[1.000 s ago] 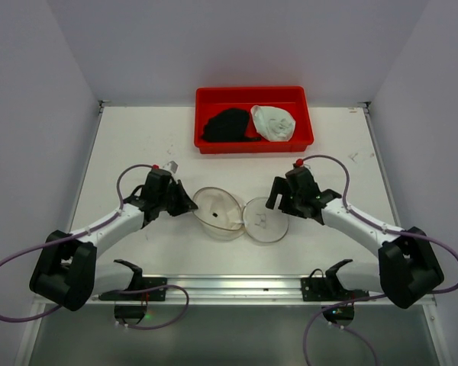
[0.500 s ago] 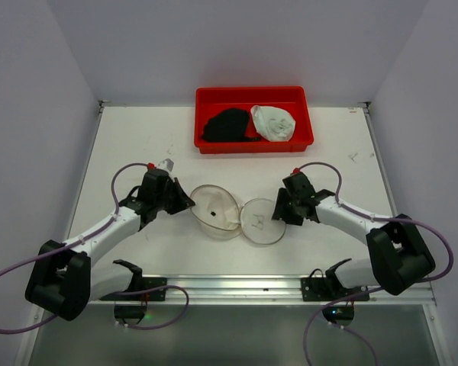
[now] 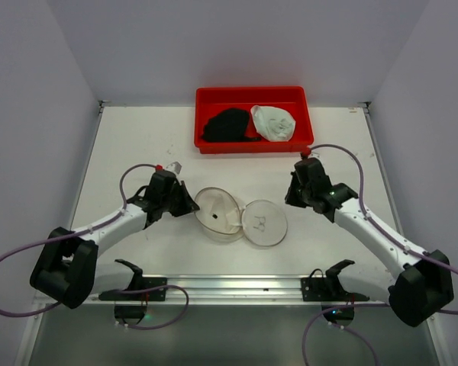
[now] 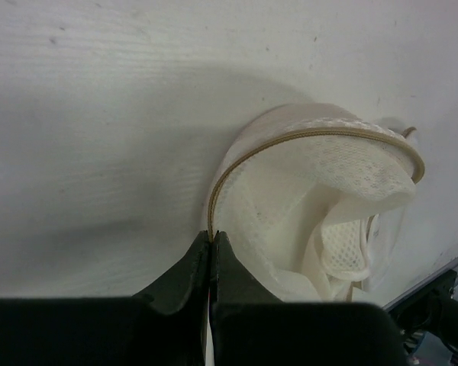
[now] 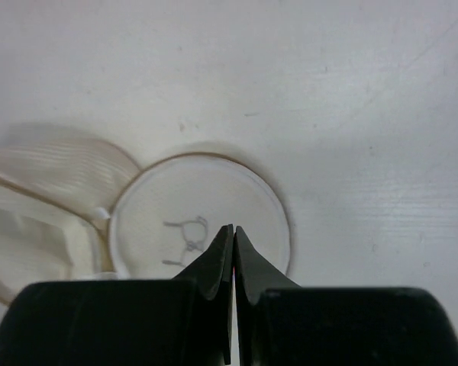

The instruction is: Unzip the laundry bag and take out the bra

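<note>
The laundry bag [image 3: 220,213] lies unzipped in mid-table, its domed half beside its flat round lid [image 3: 264,222] with the small icon. My left gripper [image 3: 192,207] is shut on the zip-edged rim at the domed half's left side; in the left wrist view the tan zip edge [image 4: 237,164] runs into the closed tips [image 4: 212,235]. My right gripper [image 3: 291,200] is shut with nothing in it, raised just right of the lid; its tips [image 5: 233,229] are clear of the lid [image 5: 175,210]. The black bra [image 3: 227,125] lies in the red tray.
The red tray [image 3: 252,91] stands at the back centre of the table and also holds a pale white dome cup [image 3: 273,122]. A metal rail [image 3: 237,284] runs along the near edge between the arm bases.
The right gripper has gone from open to shut, holding nothing, and drawn back up and to the right, away from the lid. The left gripper still holds the bag's rim.
</note>
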Controlling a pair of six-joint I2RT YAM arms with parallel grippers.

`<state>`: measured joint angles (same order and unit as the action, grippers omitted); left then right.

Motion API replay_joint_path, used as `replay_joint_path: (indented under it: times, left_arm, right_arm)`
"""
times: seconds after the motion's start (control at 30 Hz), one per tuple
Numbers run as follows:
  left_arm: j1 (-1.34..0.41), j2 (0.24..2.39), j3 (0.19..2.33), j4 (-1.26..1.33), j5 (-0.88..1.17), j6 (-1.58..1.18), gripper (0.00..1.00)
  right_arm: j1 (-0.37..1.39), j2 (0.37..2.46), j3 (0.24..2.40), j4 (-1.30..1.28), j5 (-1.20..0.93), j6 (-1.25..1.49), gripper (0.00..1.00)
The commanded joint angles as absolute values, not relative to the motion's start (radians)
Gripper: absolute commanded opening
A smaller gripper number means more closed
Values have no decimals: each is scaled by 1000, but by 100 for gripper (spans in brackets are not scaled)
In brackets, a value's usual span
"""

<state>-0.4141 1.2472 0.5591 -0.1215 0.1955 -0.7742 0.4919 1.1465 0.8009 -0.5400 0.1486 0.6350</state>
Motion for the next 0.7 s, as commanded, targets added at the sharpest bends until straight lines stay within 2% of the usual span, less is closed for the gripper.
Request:
replay_joint_path:
  times: [0.0, 0.13, 0.2, 0.23, 0.3, 0.33, 0.47, 0.57, 0.67]
  left_arm:
    - [-489, 1313, 594, -22, 219, -775, 0]
    - [-525, 1373, 606, -18, 219, -792, 0]
    - [-526, 1364, 603, -20, 212, -798, 0]
    - [-525, 1356, 600, -23, 186, -799, 0]
    - [-523, 1327, 604, -61, 152, -805, 0]
    - [-523, 1313, 604, -72, 121, -807, 0]
    - [-496, 1267, 606, -141, 68, -816, 0]
    - [-463, 1229, 601, -182, 25, -812, 0]
    - [-448, 1197, 603, -218, 6, -804, 0]
  right_arm:
    - [500, 1088, 894, -607, 189, 551, 0]
    - [500, 1094, 917, -643, 172, 545, 0]
    - [499, 1112, 875, -637, 141, 575, 11]
    - [496, 1120, 856, -632, 141, 592, 21]
    - [492, 1146, 798, -620, 141, 636, 26]
    - [491, 1152, 778, -600, 132, 649, 33]
    - [489, 1175, 688, -549, 71, 702, 45]
    - [491, 1193, 641, -486, 6, 735, 50]
    - [491, 1233, 623, -448, 5, 755, 49]
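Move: The bag's round flap with the bra print lies flat, about 4 cm back and 7 cm left of the empty right hand and roughly 10 cm below it. The open pouch of the bag is some 22 cm to that hand's left and 2 cm back; the red box sits about 35 cm ahead and 11 cm left. From the left hand, already pinching the pouch rim, the flap lies some 23 cm right and 4 cm back. The flap's right edge is what the right hand comes down to: still shut, it first lifts about 5 cm, then sinks some 12 cm and draws back about 6, tipping steeply down by some 20 degrees and opening its fingers halfway around that edge. The left keeps its pinch on the pouch rim, pulling right, down and back a few centimetres, then returning. ##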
